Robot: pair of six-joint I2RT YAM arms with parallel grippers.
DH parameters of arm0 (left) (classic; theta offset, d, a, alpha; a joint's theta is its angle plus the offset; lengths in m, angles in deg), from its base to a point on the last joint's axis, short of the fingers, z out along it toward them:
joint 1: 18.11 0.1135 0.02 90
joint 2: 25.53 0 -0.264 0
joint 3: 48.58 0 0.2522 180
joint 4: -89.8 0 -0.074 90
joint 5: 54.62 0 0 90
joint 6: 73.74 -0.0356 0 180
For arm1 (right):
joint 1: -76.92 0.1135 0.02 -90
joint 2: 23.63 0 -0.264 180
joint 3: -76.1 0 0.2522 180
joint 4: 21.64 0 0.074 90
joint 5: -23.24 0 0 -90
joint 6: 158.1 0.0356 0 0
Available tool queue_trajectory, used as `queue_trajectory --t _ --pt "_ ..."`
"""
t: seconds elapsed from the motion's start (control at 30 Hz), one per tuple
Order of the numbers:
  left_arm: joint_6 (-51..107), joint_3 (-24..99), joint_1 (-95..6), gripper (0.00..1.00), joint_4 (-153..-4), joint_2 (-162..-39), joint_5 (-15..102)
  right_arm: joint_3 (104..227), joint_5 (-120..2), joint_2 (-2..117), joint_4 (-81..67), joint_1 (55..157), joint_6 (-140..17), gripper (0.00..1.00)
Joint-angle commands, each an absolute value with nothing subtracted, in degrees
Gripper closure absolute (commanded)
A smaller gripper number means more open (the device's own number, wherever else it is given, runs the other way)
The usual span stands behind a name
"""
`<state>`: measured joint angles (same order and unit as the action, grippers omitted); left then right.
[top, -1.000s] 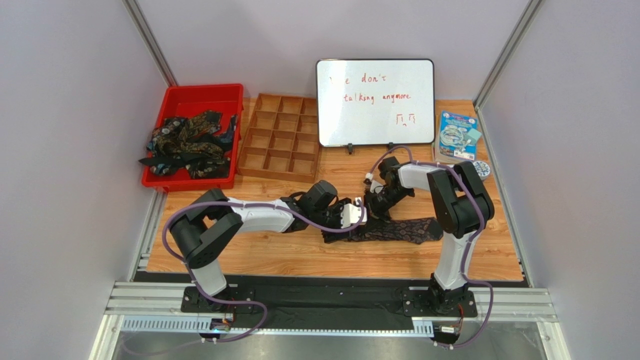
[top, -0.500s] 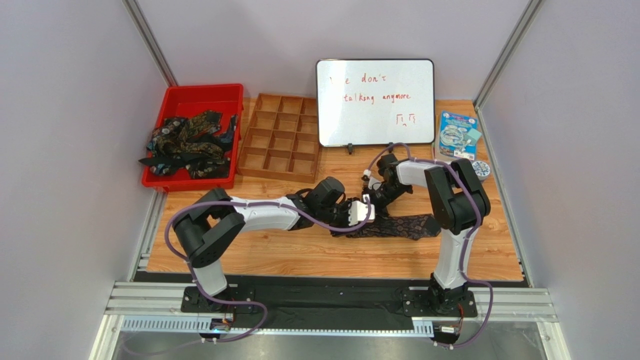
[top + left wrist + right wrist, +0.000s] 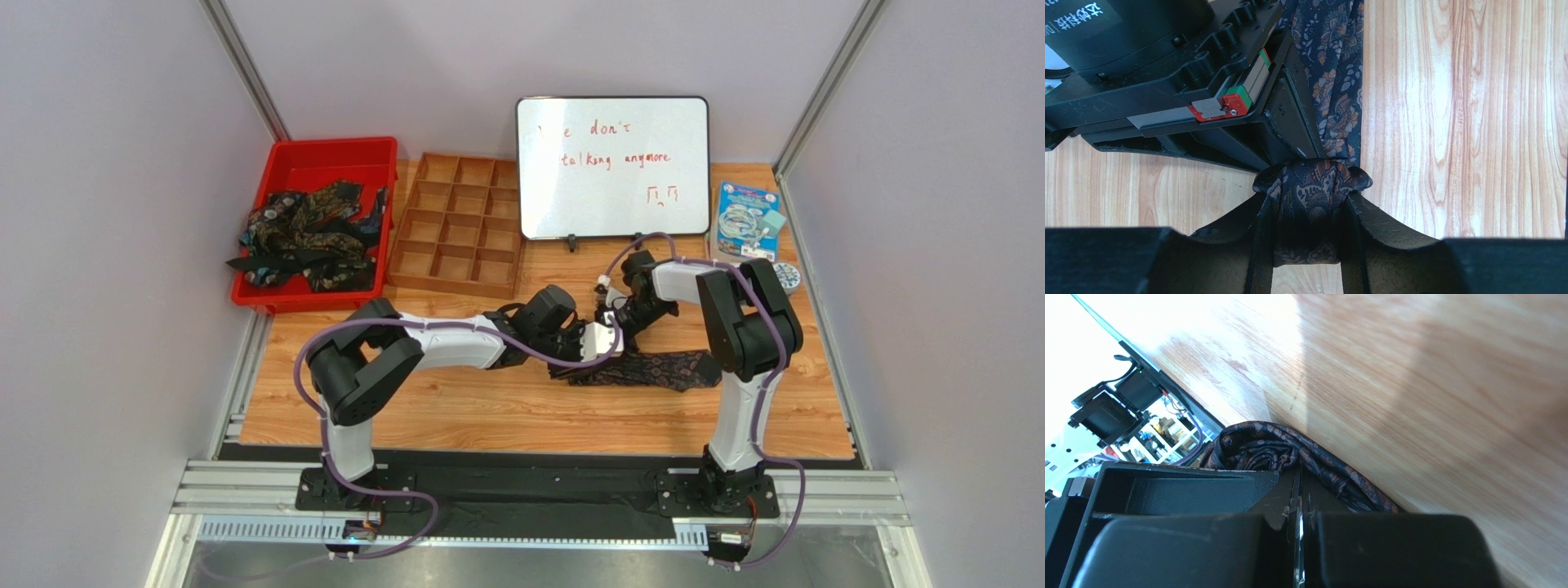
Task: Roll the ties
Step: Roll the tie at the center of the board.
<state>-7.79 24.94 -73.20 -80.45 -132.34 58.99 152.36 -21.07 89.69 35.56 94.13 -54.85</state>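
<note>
One dark paisley tie (image 3: 662, 368) lies on the wooden table right of centre, its left end rolled up. My left gripper (image 3: 604, 344) reaches in from the left. In the left wrist view the left gripper (image 3: 1310, 195) is shut on the rolled end (image 3: 1315, 184), and the fabric bulges above its fingertips. My right gripper (image 3: 610, 328) comes down from behind, shut. Its fingers (image 3: 1290, 116) run into the roll. In the right wrist view the tie (image 3: 1254, 447) wraps round the tips of the shut right gripper (image 3: 1298, 471). More ties (image 3: 307, 233) are heaped in the red tray (image 3: 285, 159).
A wooden divided box (image 3: 456, 233) stands next to the red tray. A whiteboard (image 3: 613, 165) is propped at the back centre. A blue packet (image 3: 748, 221) and a small round object (image 3: 785, 278) lie at the back right.
My left arm has moved right, towards the right gripper, and its jaws have closed in on the tie's rolled end. The right gripper has stayed shut and hardly moved.
</note>
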Motion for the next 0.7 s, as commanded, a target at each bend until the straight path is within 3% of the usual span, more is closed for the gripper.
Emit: queue_trajectory --t 0.0,0.3,0.67 --pt "-8.7 24.77 -74.35 0.72 -73.47 -137.24 58.76 151.56 -21.58 87.2 37.11 95.02 -56.15 0.97" --pt "-10.81 24.94 -74.71 0.81 -67.04 -139.44 55.24 155.16 -21.67 83.25 44.41 92.57 -57.47 0.82" --pt "-10.54 27.75 -74.97 0.82 -63.88 -142.6 52.95 154.99 -17.91 79.2 50.05 88.34 -59.32 0.57"
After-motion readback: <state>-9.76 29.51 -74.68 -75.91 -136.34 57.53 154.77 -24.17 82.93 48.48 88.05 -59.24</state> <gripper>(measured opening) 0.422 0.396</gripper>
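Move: The tie's roll sits between the left hand's part-open fingertips, about 1 cm to the right of that hand point and about level with it. From the right hand, whose shut fingertips are at the roll's right-hand side, the roll is some 3 cm left, at much the same height. The flat stretch centres about 8 cm right of the right hand, 3 cm back and 2 cm down. Its pointed end lies about 17 cm right and 3 cm back. The roll is kept between the left fingers, their gap unchanged, while that hand lowers about 1.5 cm towards the board and edges right. The right hand comes free of the roll's right-hand side: its shut fingers open to some two fifths as it draws off right about 4 cm and, mostly late on, rises 4 cm over the flat stretch. ##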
